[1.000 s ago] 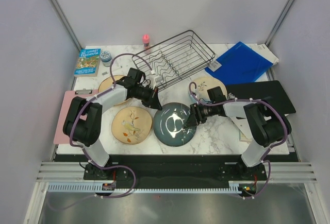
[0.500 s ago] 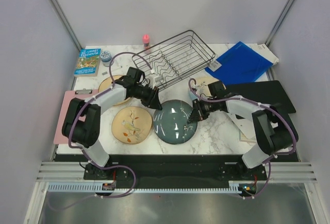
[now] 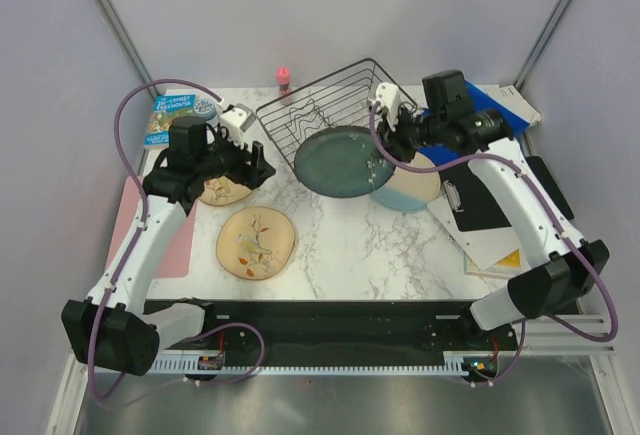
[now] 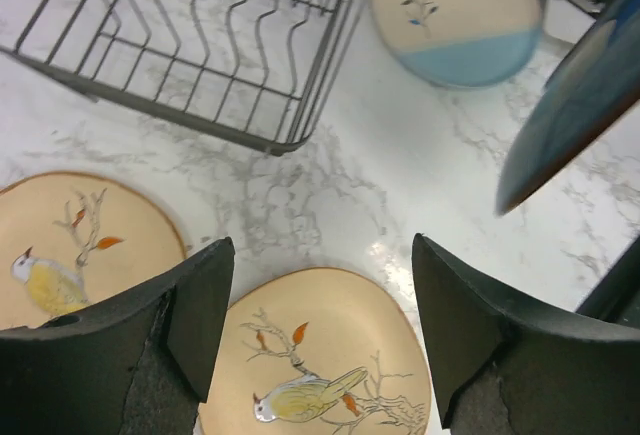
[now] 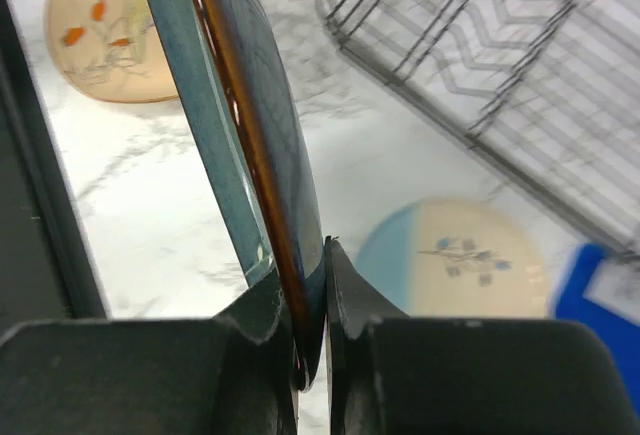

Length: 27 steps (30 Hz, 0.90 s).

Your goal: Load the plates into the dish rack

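My right gripper [image 3: 388,147] is shut on the rim of the dark teal plate [image 3: 343,162], which hangs tilted above the table just in front of the black wire dish rack [image 3: 335,105]. The right wrist view shows the teal plate [image 5: 250,105] edge-on, pinched in the right gripper [image 5: 310,295]. A cream-and-blue plate [image 3: 412,185] lies partly under the teal one. My left gripper [image 4: 320,325] is open and empty, above one tan plate [image 4: 330,355]. A second tan plate [image 4: 80,245] lies to its left. In the top view the left gripper [image 3: 255,167] is left of the rack.
A book [image 3: 168,120], a small jar [image 3: 206,109] and a red bottle [image 3: 284,78] stand at the back left. A blue folder [image 3: 480,105], a black clipboard [image 3: 490,200] and papers lie on the right. A pink board [image 3: 180,245] lies on the left.
The right gripper shut on the teal plate's rim and lifted it off the table, back toward the rack. The left gripper opened and drew back to the left.
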Motion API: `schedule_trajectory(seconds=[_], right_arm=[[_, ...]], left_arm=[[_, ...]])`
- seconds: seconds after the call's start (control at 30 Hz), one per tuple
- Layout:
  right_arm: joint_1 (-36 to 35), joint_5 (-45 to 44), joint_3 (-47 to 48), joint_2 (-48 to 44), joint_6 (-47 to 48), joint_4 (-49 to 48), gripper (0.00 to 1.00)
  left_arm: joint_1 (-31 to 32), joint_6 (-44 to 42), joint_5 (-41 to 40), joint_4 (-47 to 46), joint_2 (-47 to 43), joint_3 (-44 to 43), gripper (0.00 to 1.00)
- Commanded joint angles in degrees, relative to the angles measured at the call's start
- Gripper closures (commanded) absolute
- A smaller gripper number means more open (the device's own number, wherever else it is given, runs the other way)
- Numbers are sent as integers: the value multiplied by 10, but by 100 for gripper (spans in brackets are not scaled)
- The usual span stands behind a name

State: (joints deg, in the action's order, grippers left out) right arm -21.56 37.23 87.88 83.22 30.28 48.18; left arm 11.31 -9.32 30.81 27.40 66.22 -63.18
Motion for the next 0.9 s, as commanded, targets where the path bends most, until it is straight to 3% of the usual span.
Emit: schedule_trajectory(seconds=[0.0,0.07,0.17,0.37,0.7,0.87], right_arm=[[-6,-52,194,70,127,-9,100],[-10,-87,275,130,136,-46,100],[-25,-131,301,182,142,-154,100],[-68,-219,203,233,219,-447,100],[-61,-168,392,417,287,-496,100],[-52,-138,447,453,293,-509,100]], left_arm=[[-31,19,-85,-19,15,3,22],[-47,26,-74,-50,11,23,22],[-50,38,-71,-88,9,50,22],[-85,88,-36,-86,47,40,24],[-85,100,-60,-110,53,68,25],[-85,94,-65,-109,80,72,26]])
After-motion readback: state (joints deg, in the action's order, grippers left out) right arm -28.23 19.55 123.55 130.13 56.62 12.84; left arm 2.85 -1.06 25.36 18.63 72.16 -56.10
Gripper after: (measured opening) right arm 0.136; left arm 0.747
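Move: The right hand already holds the dark green plate by its rim; the middle of the dish rack lies about 25 cm ahead, 14 cm to its left and 20 cm below. Nearly beneath the hand, the blue-and-cream plate lies 6 cm ahead, 4 cm right and 24 cm down, and the blue sheet about 20 cm ahead, 18 cm right, 23 cm down. From the left hand, the rack is some 26 cm ahead, 20 cm right and 18 cm down. Right hand carries the pinched plate 27 cm forward over the rack, tipping up; the empty left sinks, drifting left. ##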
